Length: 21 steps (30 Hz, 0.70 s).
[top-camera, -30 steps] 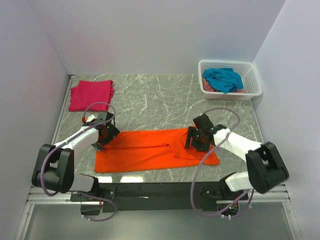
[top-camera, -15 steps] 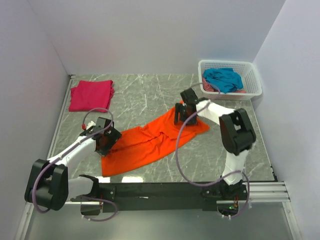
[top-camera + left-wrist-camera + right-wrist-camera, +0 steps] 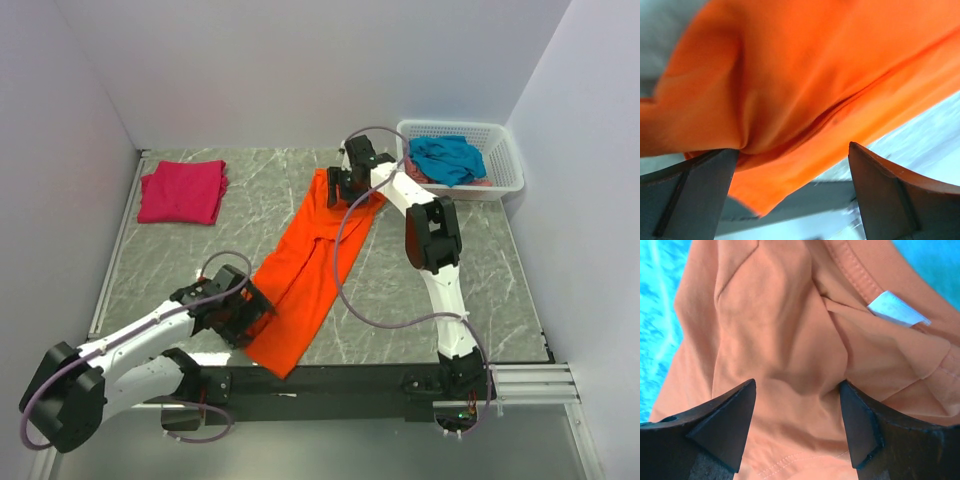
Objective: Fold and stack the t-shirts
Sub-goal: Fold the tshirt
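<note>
The bright orange t-shirt (image 3: 310,265) lies stretched in a long diagonal, from the table's front edge up to the far middle. My left gripper (image 3: 235,312) sits at its near left edge. In the left wrist view the left gripper (image 3: 792,150) is open wide, with the orange t-shirt (image 3: 805,75) bunched against one finger. My right gripper (image 3: 348,188) rests on the shirt's far end. Seen from the right wrist, this gripper (image 3: 797,384) is open, pressed on the orange t-shirt (image 3: 780,340) near its white label (image 3: 897,309). A folded magenta-pink t-shirt (image 3: 182,190) lies far left.
The white lattice basket (image 3: 505,178) stands at the far right with a teal-blue t-shirt (image 3: 445,158) heaped in it, close to my right gripper. The orange shirt's near corner hangs over the table's front edge (image 3: 400,362). Walls close in the left, far and right sides.
The orange shirt has swung from lying across the front to a steep diagonal. My right gripper swept to the far middle near the basket; my left gripper moved toward the front edge.
</note>
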### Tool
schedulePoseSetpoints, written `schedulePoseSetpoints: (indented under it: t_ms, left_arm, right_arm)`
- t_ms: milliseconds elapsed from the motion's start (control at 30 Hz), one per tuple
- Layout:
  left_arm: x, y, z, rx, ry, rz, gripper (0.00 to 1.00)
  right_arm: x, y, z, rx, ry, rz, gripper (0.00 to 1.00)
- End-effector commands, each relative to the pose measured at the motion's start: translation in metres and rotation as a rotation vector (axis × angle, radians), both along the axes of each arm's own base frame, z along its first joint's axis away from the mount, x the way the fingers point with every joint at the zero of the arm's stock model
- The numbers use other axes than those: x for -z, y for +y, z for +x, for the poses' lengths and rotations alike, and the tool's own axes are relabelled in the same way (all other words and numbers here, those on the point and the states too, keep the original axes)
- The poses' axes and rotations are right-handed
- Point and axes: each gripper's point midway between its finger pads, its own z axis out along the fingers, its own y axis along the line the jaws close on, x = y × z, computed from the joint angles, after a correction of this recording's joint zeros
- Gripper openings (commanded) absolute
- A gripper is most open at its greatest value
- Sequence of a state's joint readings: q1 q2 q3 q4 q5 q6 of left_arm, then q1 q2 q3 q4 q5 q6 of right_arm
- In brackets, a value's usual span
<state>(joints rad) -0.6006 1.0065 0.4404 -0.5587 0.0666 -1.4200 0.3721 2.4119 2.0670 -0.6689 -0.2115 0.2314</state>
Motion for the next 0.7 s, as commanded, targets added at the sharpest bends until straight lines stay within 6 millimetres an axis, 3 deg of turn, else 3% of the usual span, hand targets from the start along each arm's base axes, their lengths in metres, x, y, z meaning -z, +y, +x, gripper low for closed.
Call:
schedulePoseSetpoints:
  t_ms: [0, 200, 267, 400, 433, 500, 667]
  left_arm:
    - [0.018, 0.006, -0.054, 0.128, 0.168, 0.080, 1.00]
    - [0.026, -0.029, -0.082, 0.370, 0.208, 0.042, 0.99]
    - [0.028, -0.045, -0.080, 0.410, 0.199, -0.006, 0.99]
    - [0.028, -0.057, -0.076, 0.473, 0.181, 0.013, 0.99]
    - [0.028, -0.060, -0.075, 0.486, 0.179, 0.012, 0.99]
    - [0.024, -0.071, -0.070, 0.520, 0.150, -0.011, 0.99]
    - [0.023, -0.092, -0.052, 0.562, 0.120, -0.002, 0.99]
  right_arm:
    - [0.011, 0.007, -0.005, -0.068, 0.054, 0.013, 0.74]
    - [0.001, 0.029, 0.000, -0.109, 0.026, 0.095, 0.74]
    - [0.008, 0.040, -0.007, -0.128, 0.052, 0.125, 0.74]
    - [0.019, 0.060, -0.013, -0.168, 0.050, 0.082, 0.75]
    - [0.010, 0.068, -0.004, -0.166, 0.015, 0.086, 0.75]
    - [0.009, 0.074, 0.006, -0.124, 0.004, 0.119, 0.75]
    - [0.001, 0.074, 0.044, 0.030, -0.088, 0.191, 0.76]
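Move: The orange t-shirt is a long folded strip slanting under both open hands. Its middle lies about 16 cm ahead and 13 cm right of the left hand, 1 cm lower, and about 21 cm back and 5 cm left of the right hand. The folded magenta t-shirt is some 36 cm ahead and 17 cm left of the left hand; the white basket is roughly 8 cm ahead and 27 cm right of the right hand. Both open hands keep dragging the cloth: left some 12 cm right and back, right about 8 cm left. ##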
